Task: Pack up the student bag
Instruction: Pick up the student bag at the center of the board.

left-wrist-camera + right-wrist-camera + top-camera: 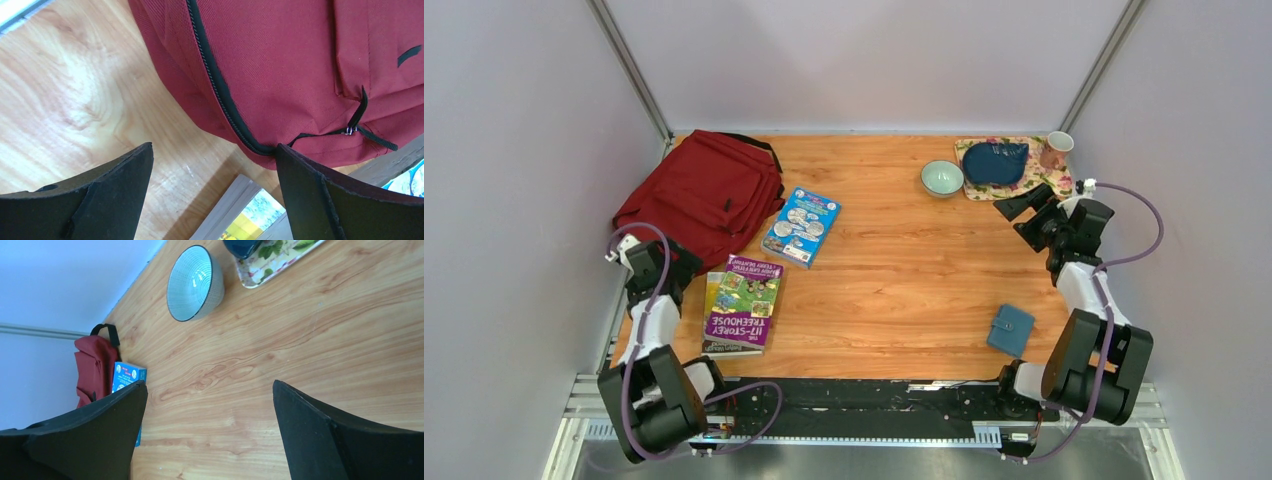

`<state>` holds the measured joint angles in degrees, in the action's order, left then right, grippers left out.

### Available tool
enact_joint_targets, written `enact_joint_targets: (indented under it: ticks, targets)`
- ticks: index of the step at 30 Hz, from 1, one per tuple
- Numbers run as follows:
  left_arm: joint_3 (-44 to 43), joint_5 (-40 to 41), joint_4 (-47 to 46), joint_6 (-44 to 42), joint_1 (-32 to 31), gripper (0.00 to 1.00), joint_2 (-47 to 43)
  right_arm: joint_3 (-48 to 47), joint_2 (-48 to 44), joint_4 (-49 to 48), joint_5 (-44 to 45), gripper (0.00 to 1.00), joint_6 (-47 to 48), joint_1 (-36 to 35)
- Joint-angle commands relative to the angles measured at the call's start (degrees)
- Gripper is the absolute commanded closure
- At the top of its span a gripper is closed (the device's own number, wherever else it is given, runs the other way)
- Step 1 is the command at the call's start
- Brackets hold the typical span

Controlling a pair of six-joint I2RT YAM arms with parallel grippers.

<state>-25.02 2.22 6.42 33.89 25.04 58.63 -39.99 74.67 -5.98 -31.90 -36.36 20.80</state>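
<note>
The student bag (704, 190), dark red with black zippers, lies flat at the table's back left. In the left wrist view the student bag (280, 65) fills the top, its zipper pull (352, 130) near the right finger. My left gripper (684, 267) (214, 146) hovers open over the bag's near edge and the corner of a yellow book (744, 300) (250, 215), holding nothing. A blue book (801, 226) lies beside the bag. My right gripper (1021, 212) (210, 382) stands open over bare wood at the right, empty.
A small blue wallet (1010, 330) lies near the right arm's base. A pale bowl (942, 178) (195, 282) sits at the back. A floral tray (1036, 185) (270, 262) carries a dark blue plate (994, 162); a mug (1055, 150) stands beside it. Walls enclose three sides.
</note>
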Motion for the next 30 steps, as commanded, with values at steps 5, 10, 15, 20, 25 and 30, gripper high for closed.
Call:
enact_joint_targets:
  ticks: [5, 10, 15, 20, 25, 30]
  targets:
    - [-2.05, -11.17, -13.00, 4.17, 3.09, 0.04, 10.70, 1.05, -4.97, 1.05, -6.24, 0.00, 1.91, -0.05]
    - [-6.44, -12.68, -13.01, 3.64, 3.18, 0.29, 13.35, 1.31, -6.21, 1.32, -7.56, 0.00, 2.00, -0.05]
    - [-7.86, -14.17, -12.83, 4.34, 3.26, 0.93, 13.44, 1.75, -6.56, -1.14, -8.79, 0.00, 0.06, -0.05]
    - [-8.73, -21.19, -18.08, 7.24, 3.35, 1.00, 11.24, 2.19, -6.12, -3.86, -10.37, 0.00, -2.05, -0.05]
    - [-16.44, -29.27, -21.44, 11.10, 3.26, 1.00, 11.33, 2.19, -4.80, -5.71, -12.22, 0.00, -2.84, -0.49]
    - [-25.59, -33.50, -27.85, 15.32, 3.26, 1.00, 12.12, 0.62, -3.84, -6.24, -14.68, 0.00, -2.14, -3.39]
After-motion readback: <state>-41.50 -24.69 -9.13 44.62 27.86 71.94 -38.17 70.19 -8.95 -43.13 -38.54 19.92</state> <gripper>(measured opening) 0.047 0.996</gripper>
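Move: The student bag sprawls just ahead of my open left hand, its middle about 15 cm farther out, 5 cm to the right and slightly lower; its near zipped edge lies right by the fingertips. The purple book is some 8 cm back and 18 cm right, the blue box about 11 cm ahead and 31 cm right, both around 5 cm lower. From my right hand the bag is roughly 80 cm to the left, 6 cm ahead and 10 cm lower. I dip my left hand a couple of centimetres while easing forward, and shut its wide-open fingers on the bag's near zipped edge. With that edge pinched I lift and push on forward, ending some 12 cm higher than I began and 11 cm farther out, the fingers tipping up about 25 degrees. My right hand, open and empty, drifts about 4 cm left and 3 cm up. ##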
